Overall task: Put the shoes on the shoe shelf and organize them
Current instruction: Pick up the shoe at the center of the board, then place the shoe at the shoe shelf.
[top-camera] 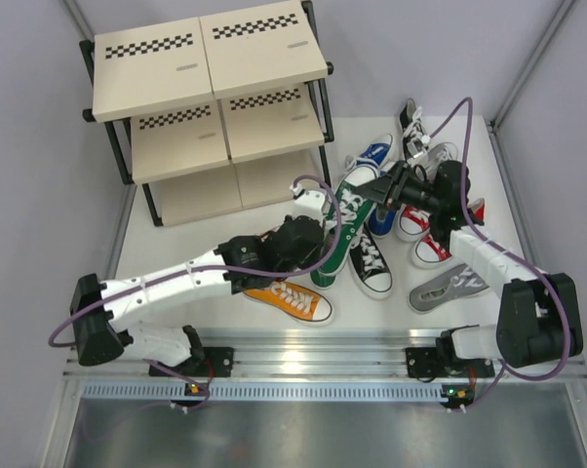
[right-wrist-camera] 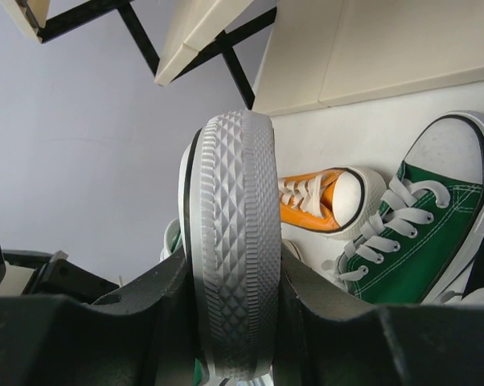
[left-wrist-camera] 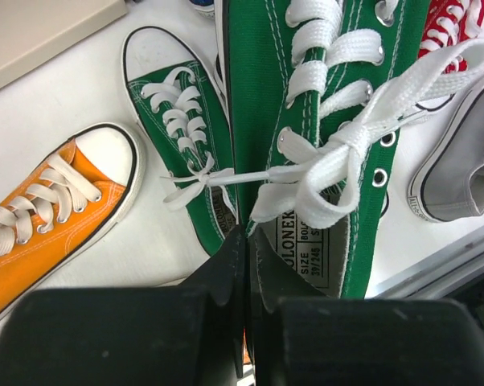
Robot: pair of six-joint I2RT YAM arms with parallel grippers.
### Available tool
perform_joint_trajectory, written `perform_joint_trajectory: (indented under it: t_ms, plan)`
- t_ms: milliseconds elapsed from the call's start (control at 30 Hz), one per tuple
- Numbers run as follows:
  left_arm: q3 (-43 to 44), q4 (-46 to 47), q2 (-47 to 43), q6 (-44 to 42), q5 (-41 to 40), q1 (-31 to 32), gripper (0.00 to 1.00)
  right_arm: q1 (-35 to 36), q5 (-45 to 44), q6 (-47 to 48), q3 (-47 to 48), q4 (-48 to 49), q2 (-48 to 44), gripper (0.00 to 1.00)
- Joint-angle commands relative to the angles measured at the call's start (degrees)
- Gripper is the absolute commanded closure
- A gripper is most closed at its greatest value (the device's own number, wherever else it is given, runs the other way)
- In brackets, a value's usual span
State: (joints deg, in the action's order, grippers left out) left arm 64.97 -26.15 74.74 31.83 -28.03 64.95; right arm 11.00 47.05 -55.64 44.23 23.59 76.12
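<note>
A green shoe (top-camera: 340,229) hangs between both grippers at the middle of the table. My left gripper (top-camera: 318,234) (left-wrist-camera: 248,241) is shut on the collar edge of this green shoe (left-wrist-camera: 322,121) beside its size label. My right gripper (top-camera: 381,185) (right-wrist-camera: 235,273) is shut across the white rubber toe (right-wrist-camera: 230,201) of the same shoe. The second green shoe (left-wrist-camera: 182,137) (right-wrist-camera: 423,233) lies on the table beneath. The shoe shelf (top-camera: 211,58) stands at the back left, its boards bare.
An orange shoe (top-camera: 292,300) (left-wrist-camera: 41,217) lies by the left arm. Black (top-camera: 371,263), blue (top-camera: 376,156), red (top-camera: 430,234) and grey (top-camera: 450,288) shoes are piled at the right. The metal rail (top-camera: 303,366) runs along the near edge.
</note>
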Motion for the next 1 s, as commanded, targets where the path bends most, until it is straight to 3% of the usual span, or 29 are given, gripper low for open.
perform_joint_trajectory:
  t_ms: [0,100,200,500,967]
  plan:
    - [-1.42,-0.48,-3.8,-0.2,-5.54,0.09,1.0,-0.19,1.64,-1.84,1.12,4.62,-2.11,1.0]
    - [-3.35,-0.39,-8.36,1.21,-6.16,0.09,1.0,-0.02,1.82,-1.4,1.21,4.97,-2.11,0.95]
    - [-5.55,0.75,-11.97,1.39,-5.46,0.09,1.0,0.07,2.17,-1.4,1.3,5.93,-1.67,0.83]
    - [-9.86,0.4,-20.41,3.85,-7.29,0.09,1.0,0.68,2.61,0.26,1.74,5.85,-1.23,0.31]
    - [-6.43,-18.05,-26.13,10.25,-21.88,-1.58,1.0,-1.95,8.58,11.07,3.23,1.64,-4.04,0.2]
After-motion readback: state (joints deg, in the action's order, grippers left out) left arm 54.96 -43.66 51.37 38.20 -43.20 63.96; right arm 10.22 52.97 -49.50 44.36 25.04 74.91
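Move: My left hand grips the heel end of the raised green shoe. The shelf's bottom tier lies about 22 cm to that hand's left, 19 cm ahead and some 15 cm lower. About 16 cm below the hand, the far orange shoe is 15 cm left and 4 cm ahead, the near orange shoe 9 cm left and 8 cm back, and the lying green shoe 5 cm straight ahead. From my right hand, at its toe, the raised shoe's middle is 7 cm back and 5 cm left. I keep my left fingers shut on the heel end of the green shoe and carry it about 14 cm to the left, towards the shelf and out over the orange shoes, drawing back a little and turning the wrist some 15 degrees counter-clockwise. My right hand gives back and left about 2 cm with the shoe, then opens wide, lets go of the toe and stays close by. ##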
